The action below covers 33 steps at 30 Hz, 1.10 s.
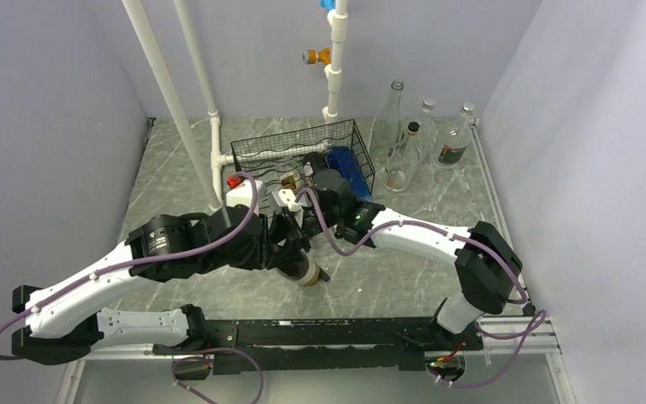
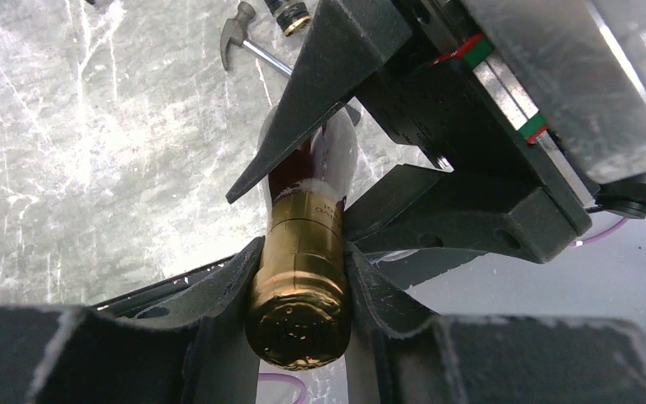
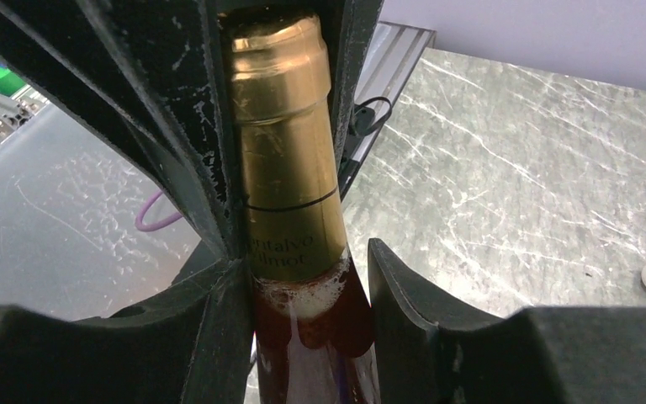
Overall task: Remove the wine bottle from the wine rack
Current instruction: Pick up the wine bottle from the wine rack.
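Observation:
The wine bottle has a gold foil neck and red liquid inside, and it hangs in front of the black wire wine rack, clear of it. Its cap points up. My left gripper is shut on the foil neck just below the cap, one finger pressed to each side. My right gripper grips lower down, where the neck widens into red glass. Both its fingers lie against the glass. The arms hide the bottle's neck in the top view.
Four empty clear glass bottles stand at the back right beside the rack. A blue object lies in the rack's right end. White pipes rise at the back left. A small hammer lies on the marble table.

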Each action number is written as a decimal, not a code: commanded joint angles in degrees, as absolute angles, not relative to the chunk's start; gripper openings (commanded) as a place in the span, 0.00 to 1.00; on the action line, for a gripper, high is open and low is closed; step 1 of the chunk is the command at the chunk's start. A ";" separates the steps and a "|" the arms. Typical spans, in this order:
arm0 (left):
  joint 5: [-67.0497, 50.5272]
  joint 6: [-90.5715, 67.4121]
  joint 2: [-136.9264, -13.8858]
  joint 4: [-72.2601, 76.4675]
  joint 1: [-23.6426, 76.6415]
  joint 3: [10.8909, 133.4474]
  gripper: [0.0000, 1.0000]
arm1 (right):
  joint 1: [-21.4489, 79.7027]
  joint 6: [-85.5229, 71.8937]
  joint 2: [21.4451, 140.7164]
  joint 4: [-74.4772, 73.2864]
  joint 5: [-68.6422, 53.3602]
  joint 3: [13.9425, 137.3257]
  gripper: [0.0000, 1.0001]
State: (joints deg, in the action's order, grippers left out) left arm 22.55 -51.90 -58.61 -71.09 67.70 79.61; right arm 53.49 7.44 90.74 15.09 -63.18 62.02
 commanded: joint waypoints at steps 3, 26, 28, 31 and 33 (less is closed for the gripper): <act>22.36 -53.39 -51.86 -60.49 67.93 79.48 0.43 | 54.49 10.07 90.37 10.46 -68.75 65.56 0.00; 31.22 -23.83 -38.29 -41.26 67.93 74.19 0.99 | 47.87 39.35 81.72 -26.70 -84.25 72.85 0.00; 33.15 -18.91 -37.48 -36.75 67.88 71.41 0.99 | 47.29 46.08 80.14 -33.79 -83.57 73.36 0.00; 36.26 -12.11 -37.82 -31.35 67.85 67.84 1.00 | 47.02 56.52 77.72 -44.72 -79.64 74.37 0.00; 37.65 -7.08 -39.12 -28.06 67.73 65.59 1.00 | 46.82 60.08 76.00 -48.90 -78.22 74.25 0.00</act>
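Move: Both hands are already closed on the neck of the nearly upright wine bottle. From the left hand, the bottle's middle is about 11 cm below, 1 cm forward and 2 cm right; from the right hand, gripping lower on the neck, it is about 7 cm below, 1 cm forward and 2 cm right. Roughly 22 cm below the right hand, the hammer lies some 9 cm ahead and 4 cm right. The wine rack's middle is about 34 cm ahead of that hand, 3 cm right and 17 cm lower. The left hand opens wide and lets go of the gold-foiled neck, rising about 11 cm clear of it, then easing a few centimetres left and forward as its fingers tilt up from pointing down, some 40 degrees in all. The right hand keeps its grip on the neck and takes the bottle about 8 cm to the right and slightly back, out from under the left hand at nearly constant height, slowly at first and then faster, turning a little counter-clockwise. ##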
